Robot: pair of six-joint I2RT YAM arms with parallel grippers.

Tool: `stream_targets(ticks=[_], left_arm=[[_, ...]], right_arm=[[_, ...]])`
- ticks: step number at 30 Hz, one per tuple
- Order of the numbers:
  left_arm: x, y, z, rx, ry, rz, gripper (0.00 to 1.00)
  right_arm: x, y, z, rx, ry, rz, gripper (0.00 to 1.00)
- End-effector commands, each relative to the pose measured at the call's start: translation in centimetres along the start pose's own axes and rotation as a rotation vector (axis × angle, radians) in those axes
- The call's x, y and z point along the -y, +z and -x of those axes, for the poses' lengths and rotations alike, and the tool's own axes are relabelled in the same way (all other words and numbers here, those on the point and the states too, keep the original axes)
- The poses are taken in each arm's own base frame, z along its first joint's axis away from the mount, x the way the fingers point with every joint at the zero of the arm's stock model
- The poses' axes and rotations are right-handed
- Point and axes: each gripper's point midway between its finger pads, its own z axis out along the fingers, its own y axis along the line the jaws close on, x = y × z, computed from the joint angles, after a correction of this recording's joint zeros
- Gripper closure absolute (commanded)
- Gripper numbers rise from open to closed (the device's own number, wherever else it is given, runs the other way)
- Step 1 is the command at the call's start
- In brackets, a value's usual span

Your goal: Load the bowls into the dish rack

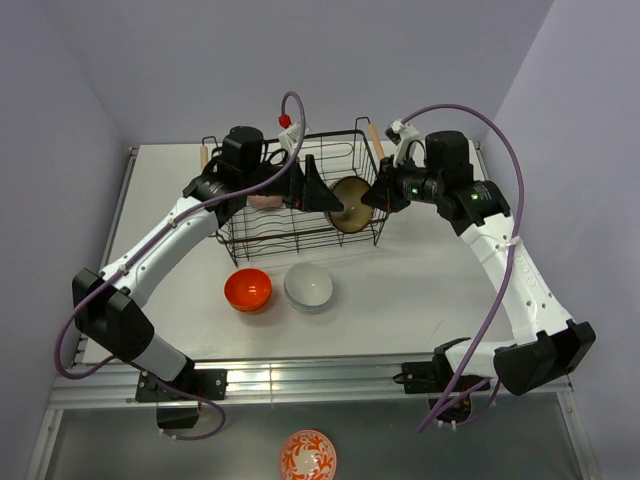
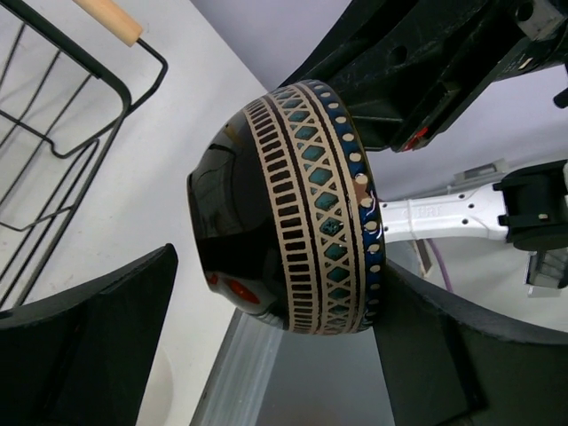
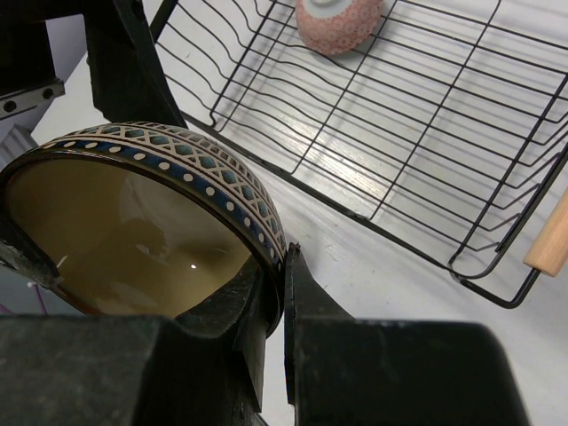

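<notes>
My right gripper (image 1: 374,199) is shut on the rim of the dark grey-patterned bowl (image 1: 351,206), holding it on edge over the right end of the black wire dish rack (image 1: 262,238). In the right wrist view the fingers (image 3: 302,293) pinch the bowl's rim, its tan inside (image 3: 133,231) showing. My left gripper (image 1: 322,190) is open, reaching across the rack. The bowl (image 2: 293,213) sits between its spread fingers (image 2: 80,346). A pinkish-white bowl (image 3: 337,22) lies in the rack. An orange bowl (image 1: 247,289) and a white bowl (image 1: 308,287) sit in front of the rack.
An orange-and-white patterned bowl (image 1: 307,455) lies below the table's near edge. The rack has a wooden rod handle (image 3: 546,240) at its right end and another (image 1: 204,156) at its left. The left arm spans the rack's top.
</notes>
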Motion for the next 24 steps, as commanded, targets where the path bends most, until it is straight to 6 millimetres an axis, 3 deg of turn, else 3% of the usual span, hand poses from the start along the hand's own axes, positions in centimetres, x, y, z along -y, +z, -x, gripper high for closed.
stream_targets(ticks=[1,15,18,21,24], left_arm=[[1.5,0.1,0.2,0.012,-0.005,-0.068,0.1],[1.4,1.0,-0.2,-0.003,-0.05,-0.082,0.2],[1.3,1.2,-0.5,-0.011,-0.048,-0.074,0.26],[1.1,1.2,-0.5,-0.007,-0.045,-0.062,0.37],[1.2,1.1,-0.7,-0.006,-0.05,-0.064,0.61]], right_arm=[[-2.0,-0.9,4.7,0.141,-0.059,0.045,1.0],[-2.3,-0.2,4.5,0.122,-0.058,0.052,1.0],[-2.3,-0.1,4.5,0.119,-0.06,0.049,1.0],[-2.3,-0.1,4.5,0.115,-0.064,0.05,1.0],[-2.3,0.1,4.3,0.108,-0.064,0.054,1.0]])
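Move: The dark patterned bowl, its rim in the right hand's fingers, has its middle about 5 cm right and 1 cm back of the left hand, and 5 cm left and 2 cm back of the right. From the left hand, the pink bowl in the rack sits some 15 cm ahead, 16 cm left and 22 cm below; the white bowls lie roughly 9 cm back, 3 cm left and 25 cm below. Left fingers partly close around the dark bowl, moving 1 cm right and down; right hand carries it 1 cm left. ##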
